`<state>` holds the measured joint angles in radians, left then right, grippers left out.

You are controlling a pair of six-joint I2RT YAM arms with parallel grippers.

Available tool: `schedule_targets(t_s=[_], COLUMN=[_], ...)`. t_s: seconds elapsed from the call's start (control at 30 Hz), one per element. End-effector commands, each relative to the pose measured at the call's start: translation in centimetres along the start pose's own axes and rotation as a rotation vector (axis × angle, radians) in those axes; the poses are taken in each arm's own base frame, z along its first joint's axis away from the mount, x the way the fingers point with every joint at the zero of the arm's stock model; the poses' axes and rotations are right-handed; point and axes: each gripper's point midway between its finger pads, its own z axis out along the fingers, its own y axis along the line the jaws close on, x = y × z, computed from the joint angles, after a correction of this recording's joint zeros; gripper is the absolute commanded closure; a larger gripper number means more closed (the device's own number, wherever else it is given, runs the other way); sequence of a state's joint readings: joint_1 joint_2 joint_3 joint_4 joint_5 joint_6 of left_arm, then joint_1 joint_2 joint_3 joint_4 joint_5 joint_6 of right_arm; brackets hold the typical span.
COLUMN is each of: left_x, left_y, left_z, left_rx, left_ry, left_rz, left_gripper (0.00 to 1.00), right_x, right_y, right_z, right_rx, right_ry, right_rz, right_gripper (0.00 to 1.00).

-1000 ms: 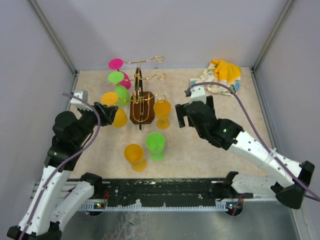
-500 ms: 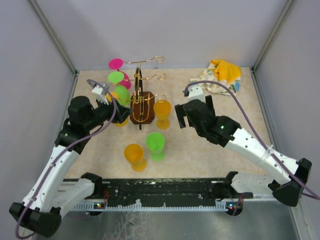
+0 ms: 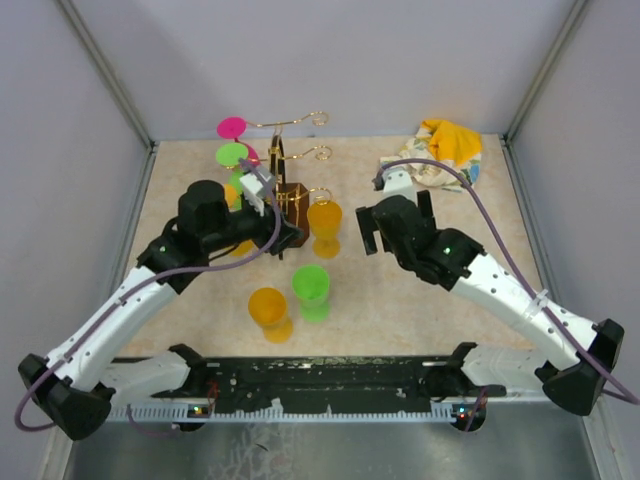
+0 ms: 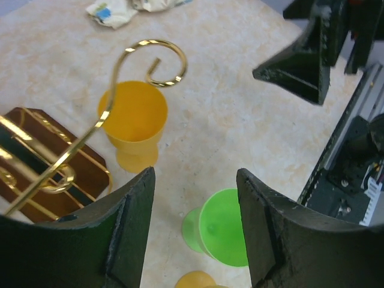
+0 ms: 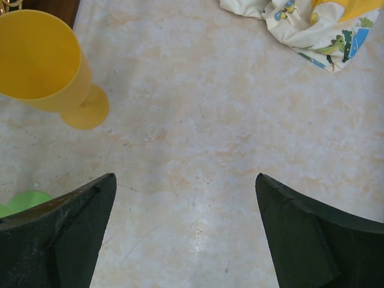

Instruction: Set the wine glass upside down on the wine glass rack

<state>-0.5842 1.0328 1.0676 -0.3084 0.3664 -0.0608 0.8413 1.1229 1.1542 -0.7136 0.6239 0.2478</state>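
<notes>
The wine glass rack (image 3: 288, 168), gold wire on a brown base (image 4: 57, 165), stands at the table's back left. A pink glass (image 3: 232, 127) and a green glass (image 3: 232, 154) hang on its left side; an orange one behind my left arm is mostly hidden. Three glasses stand upright on the table: orange (image 3: 324, 224), green (image 3: 311, 288) and orange (image 3: 268, 308). My left gripper (image 3: 291, 238) (image 4: 195, 174) is open and empty in front of the rack base, above the green glass (image 4: 223, 228). My right gripper (image 3: 363, 232) (image 5: 185, 177) is wide open over bare table, right of the orange glass (image 5: 41, 60).
A crumpled yellow and white cloth (image 3: 440, 150) (image 5: 312, 24) lies at the back right corner. Grey walls close in the table on three sides. A gold hook arm (image 4: 157, 63) reaches out over the orange glass in the left wrist view.
My left arm has swung right, from the left side of the rack to in front of its base. The right arm has barely moved.
</notes>
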Motion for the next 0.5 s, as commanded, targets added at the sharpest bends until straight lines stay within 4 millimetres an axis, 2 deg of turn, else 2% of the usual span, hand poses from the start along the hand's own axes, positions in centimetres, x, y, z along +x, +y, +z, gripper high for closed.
schedule_targets(t_s=[0.0, 0.03, 0.2, 0.33, 0.47], left_x=[1.9, 2.9, 5.9, 7.2, 8.7], left_y=[-1.5, -2.2, -2.9, -2.9, -2.0], left_z=[1.3, 1.8, 2.8, 2.4, 1.7], left_rx=[-0.008, -0.002, -0.042, -0.074, -0.152], left_ry=[0.090, 0.124, 0.237, 0.283, 0.351], left_rz=[0.100, 0.114, 0.136, 0.127, 0.130], left_gripper=[0.37, 0.37, 0.38, 0.39, 0.39], right_x=[-1.5, -1.4, -1.1, -0.8, -0.7], right_y=[-0.7, -0.8, -1.2, -1.7, -2.2], right_z=[-0.5, -0.4, -0.1, -0.2, -0.4], right_rx=[-0.013, -0.014, -0.018, -0.013, -0.010], right_ry=[-0.028, -0.022, -0.013, -0.015, -0.020], right_rz=[0.055, 0.058, 0.073, 0.083, 0.093], right_gripper=[0.01, 0.01, 0.01, 0.01, 0.01])
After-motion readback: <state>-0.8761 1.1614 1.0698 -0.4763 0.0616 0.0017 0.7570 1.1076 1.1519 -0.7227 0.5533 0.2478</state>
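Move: The green wine glass stands about 21 cm below the left gripper, some 6 cm back and 4 cm to its right. From the left gripper, the front orange glass is about 11 cm back and 5 cm left. The orange glass by the rack is about 10 cm ahead and 7 cm right, and the rack's base about 17 cm ahead and 3 cm left. From the right gripper, the green glass is roughly 18 cm left, 8 cm back and 16 cm below. Bring the left gripper down about 8 cm towards the green wine glass, drawing it back 3 to 4 cm out from beside the rack. Swing it some 4 cm to the right on the way, then ease slightly left again at the end. Tip the right-pointing fingers down by nearly 20 degrees, keeping them open and touching nothing. ##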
